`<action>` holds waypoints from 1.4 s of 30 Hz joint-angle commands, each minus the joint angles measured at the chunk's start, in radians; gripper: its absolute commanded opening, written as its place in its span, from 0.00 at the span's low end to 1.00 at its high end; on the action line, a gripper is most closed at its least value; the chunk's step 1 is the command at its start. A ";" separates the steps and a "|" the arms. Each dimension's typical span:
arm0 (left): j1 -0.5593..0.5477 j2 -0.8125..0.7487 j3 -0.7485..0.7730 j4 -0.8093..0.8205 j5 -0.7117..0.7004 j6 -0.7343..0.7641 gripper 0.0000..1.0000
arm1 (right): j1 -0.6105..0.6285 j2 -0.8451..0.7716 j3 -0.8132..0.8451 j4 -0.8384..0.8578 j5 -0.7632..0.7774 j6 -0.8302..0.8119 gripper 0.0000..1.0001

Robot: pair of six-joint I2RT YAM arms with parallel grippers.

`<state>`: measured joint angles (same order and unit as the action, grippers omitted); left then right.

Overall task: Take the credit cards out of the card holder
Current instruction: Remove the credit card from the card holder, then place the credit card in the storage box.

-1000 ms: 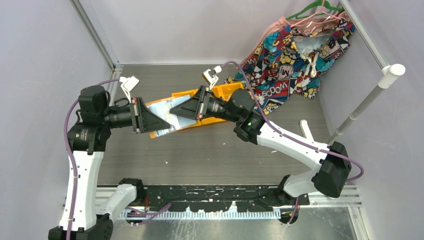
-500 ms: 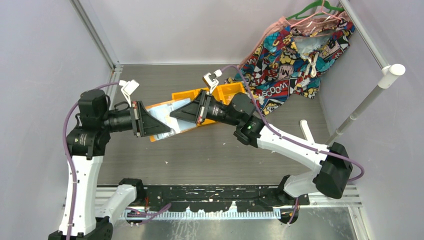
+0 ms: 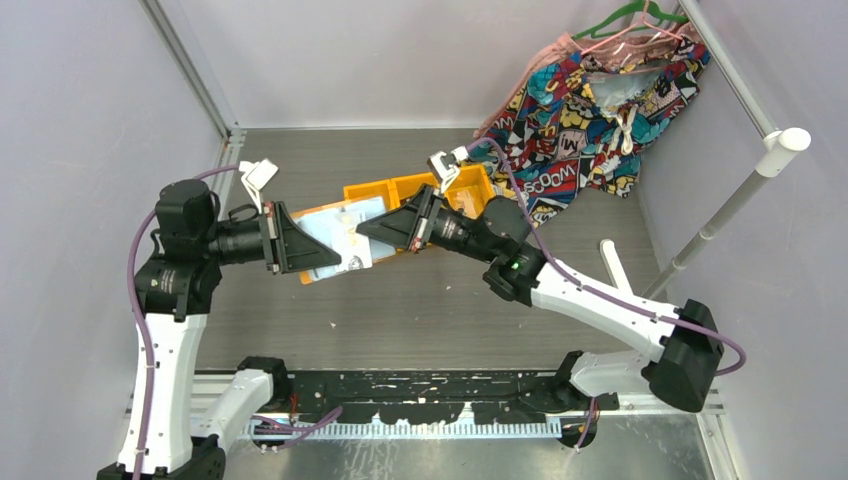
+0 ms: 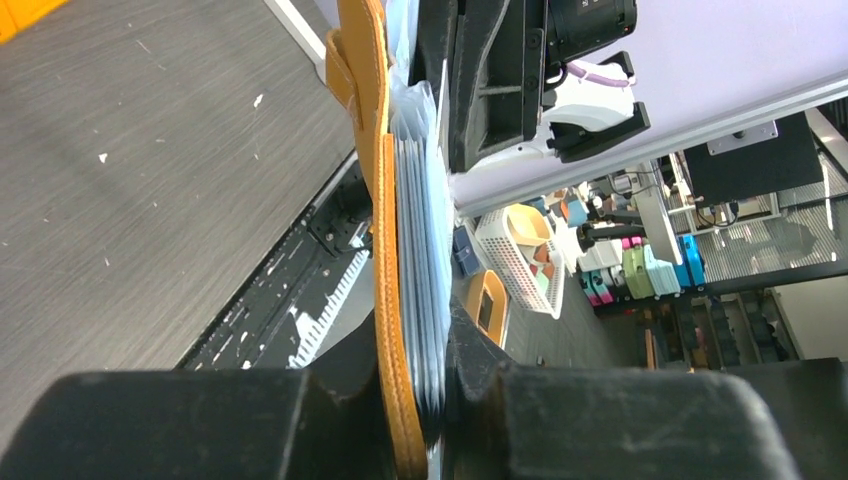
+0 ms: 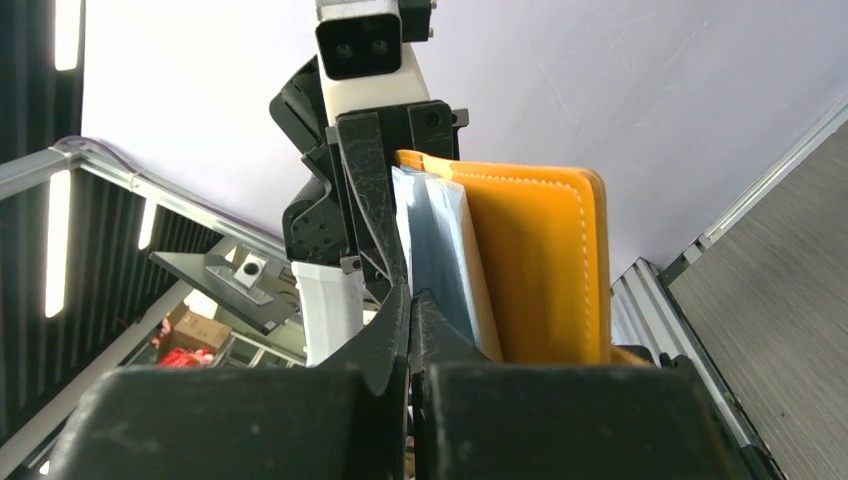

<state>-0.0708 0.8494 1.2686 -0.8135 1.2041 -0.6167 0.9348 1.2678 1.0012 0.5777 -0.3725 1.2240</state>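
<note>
My left gripper is shut on the card holder, an orange folder with pale blue see-through pockets, and holds it above the table. In the left wrist view the orange cover and the stack of pockets sit clamped between the jaws of the left gripper. My right gripper meets the holder from the right. Its jaws are pressed together at the outermost blue pocket, beside the card holder in the view of the right gripper. A white credit card can be made out over the pockets, at the tip of the right gripper.
Orange bin trays lie on the table behind the right gripper. A colourful printed garment on hangers drapes at the back right. A white pole leans at the right, with a small white piece near it.
The right gripper's jaws have closed at the holder's edge, and the right arm has drawn back to the right. More of the pale blue pocket shows. The left gripper keeps its hold.
</note>
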 commanded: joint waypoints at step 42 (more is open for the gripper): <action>0.015 0.074 0.196 -0.479 -0.436 0.753 0.00 | -0.307 0.778 0.649 -0.632 0.117 -0.533 0.01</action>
<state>-0.0620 0.9318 1.4376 -1.3003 0.7372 0.1146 0.6296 1.9663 1.5227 -0.0662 -0.2691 0.7105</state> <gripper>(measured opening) 0.145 0.037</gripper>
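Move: The right fingers already pinch a white card in the holder's sleeve. The tray's left compartment, where white cards lie, is roughly 28 cm ahead of the right hand, 2 cm to its left and 39 cm below. The middle compartment with dark cards is about 29 cm ahead, 7 cm right, as low. The card holder's middle is some 2 cm left and 1 cm back. From the left hand, the left compartment is about 32 cm ahead, 1 cm right and 37 cm below. Keeping its pinch on the card, the right hand draws it out of the sleeve to the right by about 9 cm, swinging forward as it goes, then sweeps forward and down, drifting back left, towards the tray's left compartment; its fingers tip down and turn clockwise. The left hand keeps hold of the holder, sinking and easing left and a little forward, tilting its fingertips down some 35 degrees. ##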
